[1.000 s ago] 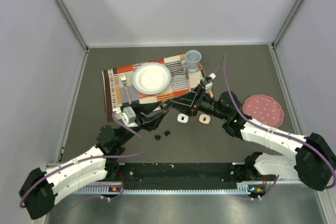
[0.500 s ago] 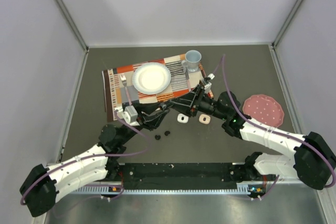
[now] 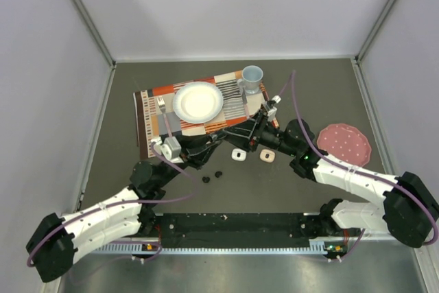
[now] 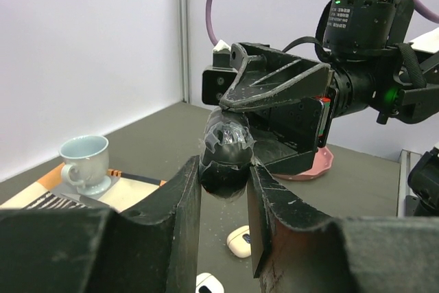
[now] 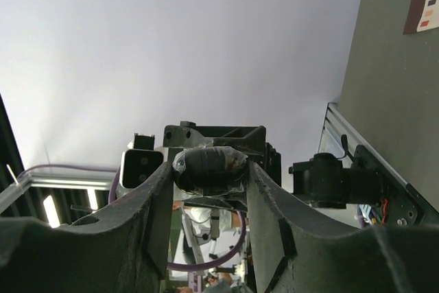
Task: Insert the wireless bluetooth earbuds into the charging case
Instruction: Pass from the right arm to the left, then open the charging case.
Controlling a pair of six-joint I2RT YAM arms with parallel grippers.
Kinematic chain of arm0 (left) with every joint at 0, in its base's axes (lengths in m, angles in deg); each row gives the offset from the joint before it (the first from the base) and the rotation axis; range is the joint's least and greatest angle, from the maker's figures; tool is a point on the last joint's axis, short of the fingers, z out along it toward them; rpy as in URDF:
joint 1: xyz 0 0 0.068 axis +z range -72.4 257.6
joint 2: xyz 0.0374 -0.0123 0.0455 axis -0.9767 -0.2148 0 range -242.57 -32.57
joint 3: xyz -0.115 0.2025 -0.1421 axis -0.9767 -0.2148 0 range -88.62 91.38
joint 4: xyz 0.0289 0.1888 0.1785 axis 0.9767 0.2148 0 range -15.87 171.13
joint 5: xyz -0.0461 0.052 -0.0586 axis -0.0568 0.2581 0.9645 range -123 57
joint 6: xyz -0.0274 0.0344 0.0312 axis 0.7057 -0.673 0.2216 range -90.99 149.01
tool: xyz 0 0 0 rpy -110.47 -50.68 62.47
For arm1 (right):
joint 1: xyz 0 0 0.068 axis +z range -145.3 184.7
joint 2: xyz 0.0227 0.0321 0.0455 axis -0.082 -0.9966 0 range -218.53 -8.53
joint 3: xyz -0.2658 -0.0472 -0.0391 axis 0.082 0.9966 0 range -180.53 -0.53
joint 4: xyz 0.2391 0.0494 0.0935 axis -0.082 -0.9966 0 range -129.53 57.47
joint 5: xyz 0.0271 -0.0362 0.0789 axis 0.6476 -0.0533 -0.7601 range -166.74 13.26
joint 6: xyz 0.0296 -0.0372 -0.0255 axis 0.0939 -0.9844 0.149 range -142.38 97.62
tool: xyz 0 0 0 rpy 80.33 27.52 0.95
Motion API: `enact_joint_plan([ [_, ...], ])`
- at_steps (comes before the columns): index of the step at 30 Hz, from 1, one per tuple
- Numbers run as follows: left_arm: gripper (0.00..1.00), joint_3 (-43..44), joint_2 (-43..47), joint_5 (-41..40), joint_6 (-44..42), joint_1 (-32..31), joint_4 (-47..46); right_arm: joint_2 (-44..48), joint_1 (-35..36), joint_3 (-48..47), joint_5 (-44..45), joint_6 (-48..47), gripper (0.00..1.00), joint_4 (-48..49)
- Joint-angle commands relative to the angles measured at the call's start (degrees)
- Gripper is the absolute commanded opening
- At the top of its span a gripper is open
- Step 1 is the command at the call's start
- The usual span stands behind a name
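A black, rounded charging case (image 4: 226, 143) wrapped in clear tape hangs in the air above the table, gripped from both sides. My left gripper (image 4: 224, 175) is shut on its lower end. From the opposite side my right gripper (image 5: 209, 169) is shut on the same case (image 5: 209, 164). In the top view the left gripper (image 3: 217, 139) and the right gripper (image 3: 241, 135) meet tip to tip over the placemat's near edge. Two black earbuds (image 3: 206, 179) (image 3: 219, 173) lie on the table near the left arm. Two small white pieces with dark centres (image 3: 238, 154) (image 3: 267, 156) lie beneath the grippers.
A striped placemat (image 3: 154, 104) at the back carries a white plate (image 3: 197, 101), a fork (image 3: 162, 106) and a pale blue cup (image 3: 252, 78). A pink dotted plate (image 3: 344, 143) sits at the right. White walls enclose the table.
My left gripper's jaws have closed onto the black case that the right gripper holds. Both arms have stayed almost where they were.
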Motion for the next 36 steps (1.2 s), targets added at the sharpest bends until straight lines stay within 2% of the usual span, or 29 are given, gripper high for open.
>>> enact_joint_plan([
  [1,0.00,2.8,-0.5,0.8,0.0,-0.2,-0.4,0.1,0.1,-1.1,-1.4,-1.7,0.42,4.8],
  [3,0.00,2.8,-0.4,1.1,0.0,-0.2,-0.3,0.4,0.1,-1.8,-1.7,-3.0,0.58,2.3],
  [4,0.00,2.8,-0.3,1.1,-0.1,-0.2,-0.2,0.5,0.1,-2.5,-1.8,-5.4,0.69,1.2],
  [6,0.00,2.7,0.4,0.6,-0.3,-0.2,0.6,2.3,0.1,-3.6,-0.9,-8.5,0.79,-5.1],
  [7,0.00,2.6,0.8,0.4,-0.2,-0.2,1.1,3.2,0.1,-5.5,-0.2,-13.3,0.87,-8.7],
  [8,0.00,2.5,1.2,-0.1,0.1,-0.2,1.6,4.0,0.1,-6.7,1.7,-15.9,0.89,-16.0],
  [10,0.00,2.3,3.5,-1.9,0.4,-0.2,4.4,6.8,0.1,-10.3,4.1,-24.1,0.95,-22.4],
  [15,0.00,5.5,9.9,-1.7,-0.7,0.2,20.3,10.6,0.2,-17.0,11.4,-40.6,0.96,-40.0],
  [16,0.00,6.1,10.6,-0.3,-0.8,0.5,22.3,10.8,0.2,-18.6,11.5,-45.2,0.96,-41.5],
  [19,0.00,7.7,12.5,2.8,-0.2,1.5,27.3,10.6,0.7,-20.5,9.1,-50.7,0.96,-44.2],
  [24,0.00,8.5,12.9,6.0,0.6,2.1,29.4,10.4,3.8,-21.5,8.8,-54.9,0.95,-45.8],
  [36,0.00,8.8,11.8,7.9,0.6,2.3,27.8,7.3,6.2,-23.0,8.9,-55.3,0.94,-47.4],
])
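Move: The black charging case is already pinched between the two grippers: its middle lies about 1 cm ahead and 1 cm right of the left hand, and 1 cm left of the right hand, nearly at finger height. On the table some 26 cm below, counted from the left hand, the white case lies about 4 cm ahead and 6 cm right, the beige-topped case 3 cm ahead and 15 cm right, and the two black earbuds about 3 cm back and 2 cm left. The right hand spreads its fingers wide and lets go of the black case, pulling about 3 cm off to the right with a short rise of some 4 cm that it loses again, while its wrist rolls and tips the fingertips downward, around 50 degrees of turn in all. The left fingers keep their hold on the case's other end, and that hand, after bobbing slightly, eases back and down a couple of centimetres with its fingers tilting down slightly. ##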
